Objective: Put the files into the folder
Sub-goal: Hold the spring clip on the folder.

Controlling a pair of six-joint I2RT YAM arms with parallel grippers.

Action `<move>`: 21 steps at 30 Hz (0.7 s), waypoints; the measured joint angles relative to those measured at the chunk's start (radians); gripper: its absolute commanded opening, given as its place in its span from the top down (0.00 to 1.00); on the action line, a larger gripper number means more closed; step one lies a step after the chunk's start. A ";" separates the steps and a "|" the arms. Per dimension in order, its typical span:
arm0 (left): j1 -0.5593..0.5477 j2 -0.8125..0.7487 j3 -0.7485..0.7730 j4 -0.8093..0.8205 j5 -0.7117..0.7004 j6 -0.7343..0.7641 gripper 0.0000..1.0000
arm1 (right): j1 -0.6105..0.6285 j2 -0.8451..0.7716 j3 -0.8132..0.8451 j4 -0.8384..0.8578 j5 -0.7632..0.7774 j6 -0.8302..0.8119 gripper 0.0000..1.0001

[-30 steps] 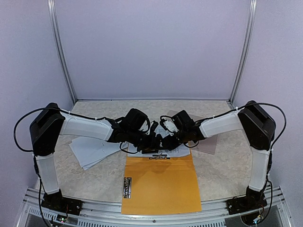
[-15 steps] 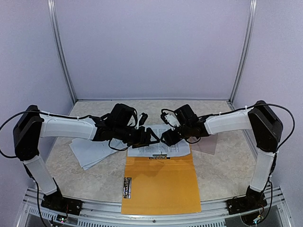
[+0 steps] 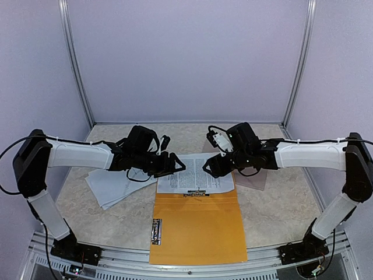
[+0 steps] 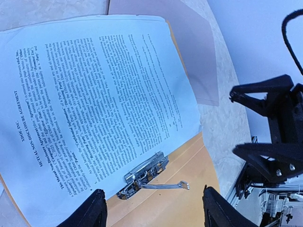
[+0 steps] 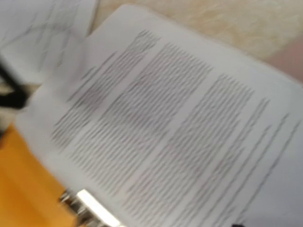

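Note:
A white printed file lies on the upper half of the open orange folder, its lower edge at the metal clip. The left wrist view shows the same file, the folder and the clip with its lever raised. My left gripper hovers open above the file's left part, with nothing between its fingers. My right gripper is above the file's right part, with its jaws spread. The right wrist view is blurred and shows mostly the file.
More white sheets lie fanned on the table to the left. A taupe cover lies to the right of the folder. A small metal clip piece sits by the folder's left edge. The aluminium rail runs along the near edge.
Both grippers have drawn apart from the clip area, the left one to the left and the right one to the right and back. The file is now uncovered. Both arms are drawn back more.

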 measured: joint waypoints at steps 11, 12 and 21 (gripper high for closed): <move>0.000 0.032 0.009 -0.061 -0.079 0.030 0.35 | 0.139 -0.002 -0.029 -0.041 0.055 0.136 0.38; 0.000 0.032 0.009 -0.066 -0.086 0.031 0.35 | 0.150 0.014 -0.025 -0.043 0.063 0.145 0.40; 0.000 0.032 0.007 -0.075 -0.112 0.031 0.35 | 0.194 0.140 0.043 -0.078 0.092 0.189 0.59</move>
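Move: The spring clip at the folder's fold lies about 6 cm left of the right hand, some 4 cm back and 12 cm below it. The clipped file's middle is about 10 cm farther out than the clip; the folder's bare near half has its middle roughly 13 cm back of the clip. From the left hand, the clip is about 7 cm to the right, 4 cm back and 10 cm down. Sweep the right gripper back about 6 cm towards the spring clip, drawing it left as you go, then drop it about 5 cm over the clip and its raised lever, tipping the wrist some 10 degrees and partly closing the fingers on the way down. Let the left gripper, still open, sink about 3 cm over the file and ease slightly left. ##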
